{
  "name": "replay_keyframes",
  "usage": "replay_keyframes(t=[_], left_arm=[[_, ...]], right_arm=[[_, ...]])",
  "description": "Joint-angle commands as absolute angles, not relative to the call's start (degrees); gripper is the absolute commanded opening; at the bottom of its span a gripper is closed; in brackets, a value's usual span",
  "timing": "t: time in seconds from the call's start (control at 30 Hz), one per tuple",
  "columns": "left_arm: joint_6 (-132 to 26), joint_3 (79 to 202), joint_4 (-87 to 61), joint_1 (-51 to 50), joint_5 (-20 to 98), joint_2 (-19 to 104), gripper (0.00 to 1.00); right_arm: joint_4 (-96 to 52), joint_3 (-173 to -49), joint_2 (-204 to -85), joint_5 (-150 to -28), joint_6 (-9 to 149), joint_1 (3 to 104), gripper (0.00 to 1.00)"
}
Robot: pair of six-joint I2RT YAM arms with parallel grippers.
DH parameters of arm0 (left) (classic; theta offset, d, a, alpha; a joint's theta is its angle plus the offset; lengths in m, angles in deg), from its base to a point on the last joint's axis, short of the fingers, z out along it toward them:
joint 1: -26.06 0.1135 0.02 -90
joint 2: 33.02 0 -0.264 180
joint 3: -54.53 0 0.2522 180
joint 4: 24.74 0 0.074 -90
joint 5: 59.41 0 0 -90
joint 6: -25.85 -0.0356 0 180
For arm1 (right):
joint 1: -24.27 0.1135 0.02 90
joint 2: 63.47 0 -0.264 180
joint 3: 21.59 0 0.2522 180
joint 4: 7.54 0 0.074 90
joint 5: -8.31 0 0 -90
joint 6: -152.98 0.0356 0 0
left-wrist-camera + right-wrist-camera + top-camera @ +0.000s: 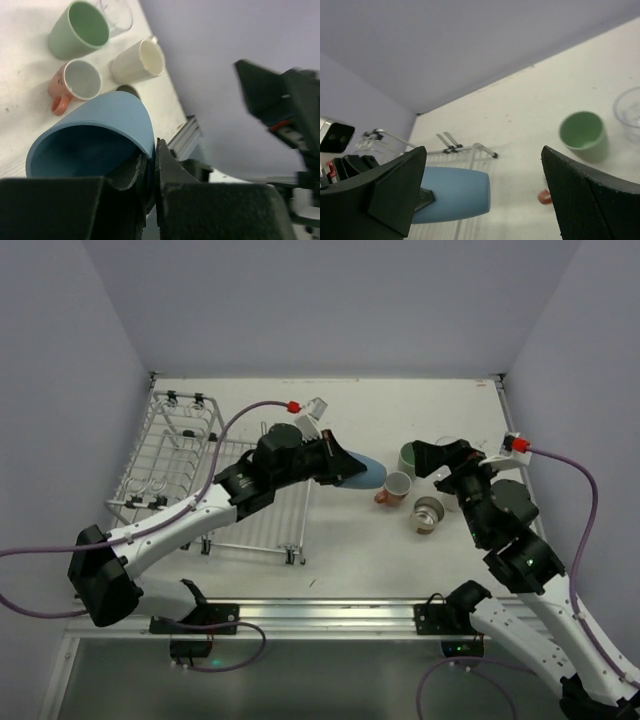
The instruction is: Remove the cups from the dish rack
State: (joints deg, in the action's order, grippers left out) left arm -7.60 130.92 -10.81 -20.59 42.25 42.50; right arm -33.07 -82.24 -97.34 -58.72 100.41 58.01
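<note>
The silver wire dish rack point(190, 475) stands at the left of the table. My left gripper point(338, 464) reaches out past the rack's right end and is shut on the wall of a blue cup point(366, 476), held on its side above the table. In the left wrist view one finger is inside the blue cup point(97, 132) and the other outside, with the gripper point(152, 162) pinching the rim. My right gripper point(484, 160) stands open and holds nothing. It faces the blue cup point(452, 195) and the rack point(462, 150), and hangs by the green cup point(408, 458).
Standing or lying on the table at the right are a green cup point(80, 30), a clear glass point(117, 15), a cream cup point(140, 60), a pink mug point(75, 82) and a silver cup point(428, 515). The right arm point(500, 510) hangs over them.
</note>
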Motion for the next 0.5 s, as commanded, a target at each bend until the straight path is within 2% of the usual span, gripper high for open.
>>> replay_keyframes(t=[0.0, 0.2, 0.47], left_arm=[[-19.2, 137.6, -0.2, -27.3, 30.9, 47.8, 0.0], [-24.7, 146.9, 10.9, -37.3, 15.5, 59.5, 0.0], [-29.3, 159.2, 21.3, -43.1, 8.8, 71.5, 0.0]], right_arm=[[-51.3, -88.9, -96.6, -44.4, 101.0, 57.9, 0.99], [-61.6, -94.4, -97.1, -33.6, 103.4, 57.9, 0.99], [-63.7, -94.3, -94.6, -30.7, 102.9, 57.9, 0.99]])
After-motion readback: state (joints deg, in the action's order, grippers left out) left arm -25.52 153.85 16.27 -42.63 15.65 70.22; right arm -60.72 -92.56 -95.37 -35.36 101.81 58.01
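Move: The left hand, still holding the blue cup by its wall, is headed for a bare patch of table about 4 cm back, 10 cm to its right and 29 cm below. From that hand the coral mug stands some 10 cm ahead and 12 cm right, the steel cup 3 cm ahead and 20 cm right, and the green cup about 20 cm ahead and 18 cm right, all roughly 25 cm down. From the right hand the patch is about 5 cm back, 7 cm left and 34 cm below. Keeping its pinch on the blue cup's wall, the left hand sinks about 14 cm and travels some 8 cm right and 5 cm back, towards the bare table on the near side of the coral mug. On the way it rolls its fingers some 40 degrees downward. The empty right hand, wide open, clears off about 10 cm to the right, swinging some 20 degrees clockwise and tipping slightly down. ##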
